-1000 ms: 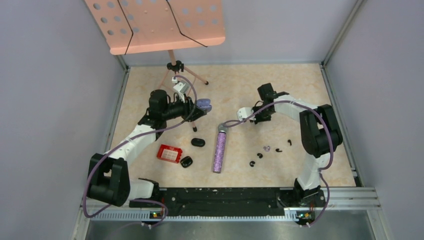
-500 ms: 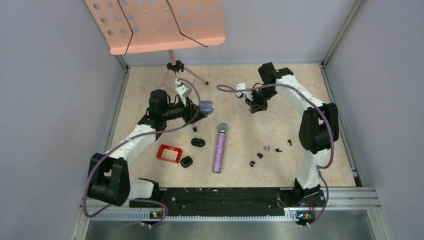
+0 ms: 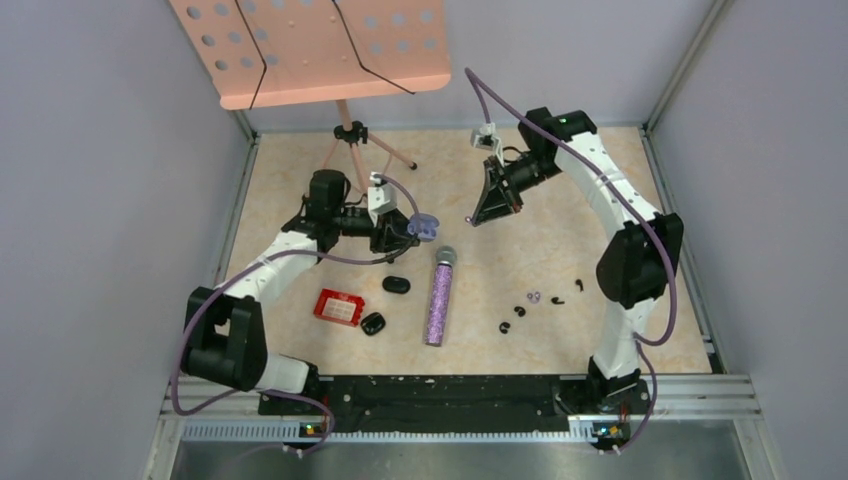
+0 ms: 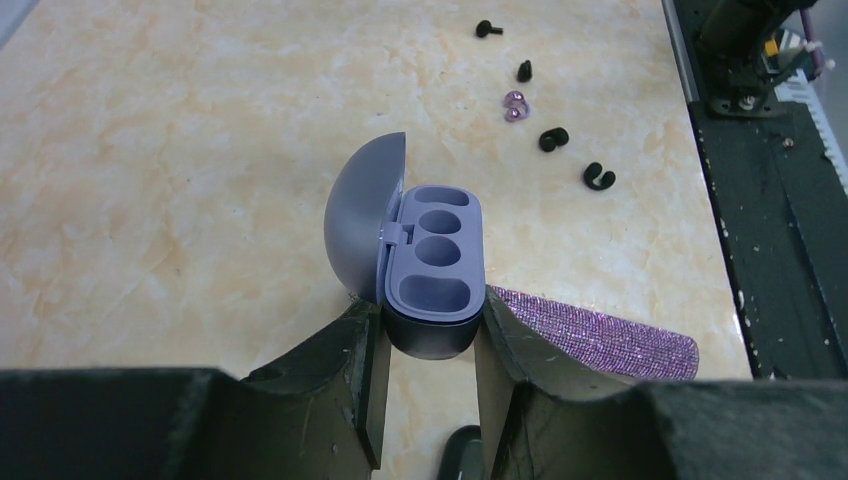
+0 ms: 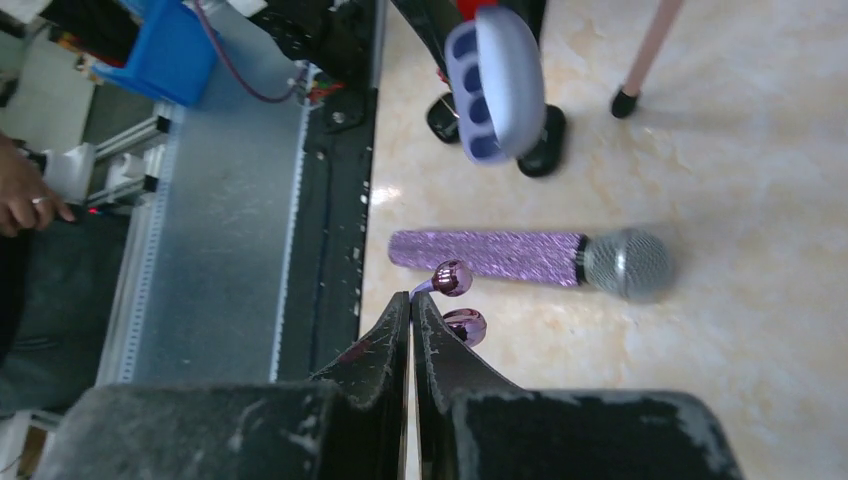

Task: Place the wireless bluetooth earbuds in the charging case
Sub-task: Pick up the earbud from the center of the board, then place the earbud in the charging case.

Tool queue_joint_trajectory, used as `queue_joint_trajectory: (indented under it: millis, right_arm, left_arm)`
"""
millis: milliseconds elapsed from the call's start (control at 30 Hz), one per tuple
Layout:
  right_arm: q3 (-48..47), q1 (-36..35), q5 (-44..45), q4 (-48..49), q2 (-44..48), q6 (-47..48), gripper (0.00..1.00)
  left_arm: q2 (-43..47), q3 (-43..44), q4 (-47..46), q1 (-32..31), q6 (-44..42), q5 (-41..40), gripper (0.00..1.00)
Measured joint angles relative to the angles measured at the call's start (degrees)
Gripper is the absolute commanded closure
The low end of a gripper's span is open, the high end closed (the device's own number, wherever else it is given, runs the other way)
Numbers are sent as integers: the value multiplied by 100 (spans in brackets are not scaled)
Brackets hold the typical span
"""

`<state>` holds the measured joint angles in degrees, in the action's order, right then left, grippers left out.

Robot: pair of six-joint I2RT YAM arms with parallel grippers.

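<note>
My left gripper (image 3: 405,228) (image 4: 428,320) is shut on the base of a pale purple charging case (image 3: 421,226) (image 4: 432,270), held above the table with its lid open and its sockets empty. My right gripper (image 3: 473,217) (image 5: 411,297) hangs in the air right of the case, shut on the stem of a purple earbud (image 5: 452,277). A second purple earbud (image 3: 533,297) (image 4: 515,105) (image 5: 465,325) lies on the table. Several black earbuds (image 3: 519,311) (image 4: 552,139) lie around it.
A glittery purple microphone (image 3: 438,297) (image 5: 520,257) lies mid-table. Left of it are a red box (image 3: 338,307) and two closed black cases (image 3: 396,285) (image 3: 373,323). A pink music stand (image 3: 310,50) stands at the back, its tripod legs (image 3: 385,150) on the table.
The right arm has risen and swung toward the back of the table, its gripper now pointing nearly level, to the front left. The left gripper has carried the case a little to the right.
</note>
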<state>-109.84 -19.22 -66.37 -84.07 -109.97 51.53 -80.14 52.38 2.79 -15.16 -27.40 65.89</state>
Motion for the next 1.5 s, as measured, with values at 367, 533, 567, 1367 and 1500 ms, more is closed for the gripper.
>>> queue_joint_trajectory:
  millis: [367,533,567,1367,1500]
  right_arm:
    - [-9,-695,-1029,-35,-92,-562,100]
    - [-9,-719,-1143,-33,-289,-645,100]
    - [-9,-726,-1150,-28,-306,-664,100]
    - [-9,-741,-1220,450,-321,-1158,100]
    - [-9,-741,-1204,479,-363,-1220,100]
  left_arm:
    - [-223,66,236,-387,-782,269,100]
    - [-223,70,-330,-424,-363,271,100]
    - [-223,70,-446,-426,-256,269,100]
    - [-55,70,-1067,-553,492,374,100]
    - [-37,70,-1069,-553,507,367,100]
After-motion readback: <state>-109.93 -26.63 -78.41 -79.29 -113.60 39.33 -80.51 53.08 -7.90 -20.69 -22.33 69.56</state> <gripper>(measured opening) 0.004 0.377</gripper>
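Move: Some 12 cm to the right hand's left, level with it fore and aft and about 2 cm lower, is the open charging case, held about 2 cm to the right of the left hand point. The microphone lies on the table about 8 cm back, 8 cm left and 21 cm below the right hand; the black oval case is 4 cm back, 20 cm left and 22 cm below. From the left hand, the earbud is roughly 13 cm right, 1 cm ahead and 2 cm higher. Carrying the earbud still pinched in its shut fingers, the right hand sweeps about 4 cm left and as far back, rising a little, then creeps on leftwards towards the open case, edging slightly forward as its wrist tilts some 15 degrees in all. The left hand keeps hold of the case and brings it right to meet the earbud, about 3.5 cm, dipping first, then rising to end 3 cm higher. ##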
